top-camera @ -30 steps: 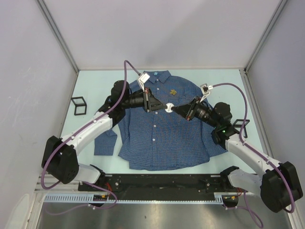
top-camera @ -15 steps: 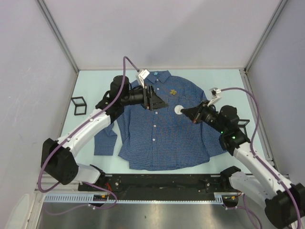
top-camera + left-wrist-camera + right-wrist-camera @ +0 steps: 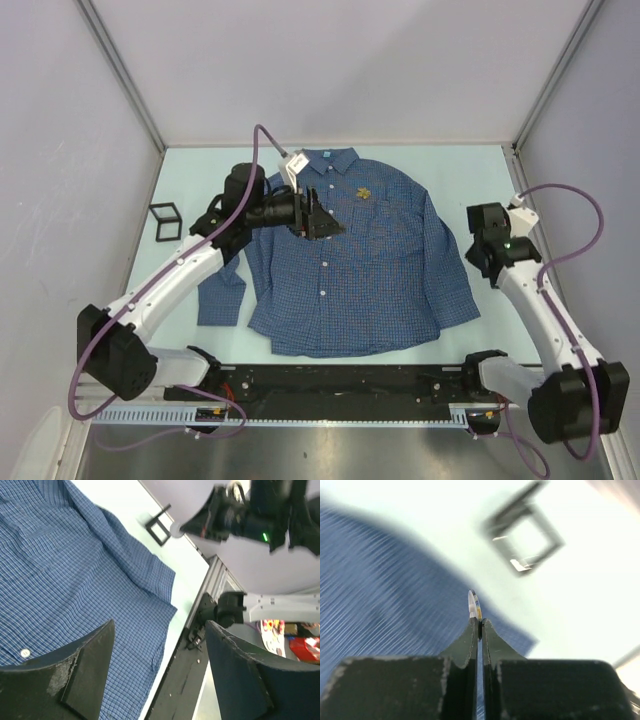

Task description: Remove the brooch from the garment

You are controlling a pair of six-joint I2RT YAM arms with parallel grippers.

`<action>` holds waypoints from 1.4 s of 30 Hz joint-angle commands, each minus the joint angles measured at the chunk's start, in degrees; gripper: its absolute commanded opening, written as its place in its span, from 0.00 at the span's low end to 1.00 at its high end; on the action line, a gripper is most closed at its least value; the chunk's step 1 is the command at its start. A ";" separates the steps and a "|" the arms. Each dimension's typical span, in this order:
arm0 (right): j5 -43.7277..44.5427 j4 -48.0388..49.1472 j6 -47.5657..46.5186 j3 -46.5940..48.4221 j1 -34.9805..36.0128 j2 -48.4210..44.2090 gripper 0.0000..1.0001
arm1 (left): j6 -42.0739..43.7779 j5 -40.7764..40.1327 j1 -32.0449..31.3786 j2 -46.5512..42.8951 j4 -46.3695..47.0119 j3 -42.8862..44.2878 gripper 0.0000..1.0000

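The garment (image 3: 350, 260), a blue checked shirt, lies flat and buttoned on the table. The brooch (image 3: 364, 192), small and yellow-gold, sits on its chest below the collar. My left gripper (image 3: 325, 225) hovers open over the shirt's upper front, left of the brooch; in the left wrist view its fingers (image 3: 95, 655) stand wide apart with nothing between them. My right gripper (image 3: 480, 622) is shut on a small thin white disc (image 3: 473, 605), held edge-on above the shirt's right sleeve edge. That disc (image 3: 175, 528) also shows at the right gripper's tip in the left wrist view.
A black wire frame (image 3: 165, 222) stands on the table left of the shirt. Another black frame (image 3: 525, 545) lies on the pale table beyond the right sleeve. The right arm's wrist (image 3: 492, 240) is over the table's right side. Grey walls enclose the workspace.
Both grippers met at the white disc over the shirt's chest. The left gripper opened and drew back left; the right gripper shut on the disc and carried it right.
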 commanded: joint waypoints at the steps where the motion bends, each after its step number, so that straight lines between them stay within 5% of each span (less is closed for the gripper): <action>1: 12.27 -8.41 2.44 3.76 -8.03 5.24 0.00 | -0.11 1.83 0.16 -1.18 0.89 -0.94 0.77; 10: 16.93 -3.22 -6.35 6.39 -17.21 18.08 0.00 | 1.29 -0.72 0.60 -0.47 -0.69 -0.68 0.77; 21: 28.70 0.56 -10.41 5.78 -6.42 29.59 0.00 | -6.60 7.89 6.39 4.71 6.24 -3.31 0.75; 25: 34.59 -1.90 -7.84 5.69 -2.36 34.25 0.00 | -9.08 7.89 6.40 7.35 10.88 -5.77 0.75; 28: 35.48 -1.55 -8.46 5.95 -0.60 35.14 0.00 | -5.57 4.30 6.40 9.10 6.02 -4.37 0.75; 42: 35.21 0.21 -10.04 7.27 -2.44 39.09 0.00 | -7.14 -0.46 2.89 9.37 5.20 -2.88 0.75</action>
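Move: The open black box that the brooch is taken to lies about 6 cm ahead of the right hand, some 13 cm to its right and roughly 14 cm below; the hand already holds the brooch edge-on. The shirt's right cuff is about 6 cm back, 2 cm to the left and 15 cm down. From the empty left hand, the box lies about 45 cm to the right, 5 cm ahead and 28 cm lower. Rightwards, fast at first, then easing, the right arm carries the gripped brooch out past the sleeve towards the black box, swinging about 11 cm right and a little back before returning 3 cm left and 4 cm forward. It sinks 6 cm meanwhile, and the wrist swings some 50 degrees until the fingers point right and slightly down. The left hand, still open and empty, lowers about 8 cm over the shirt and edges forward. ##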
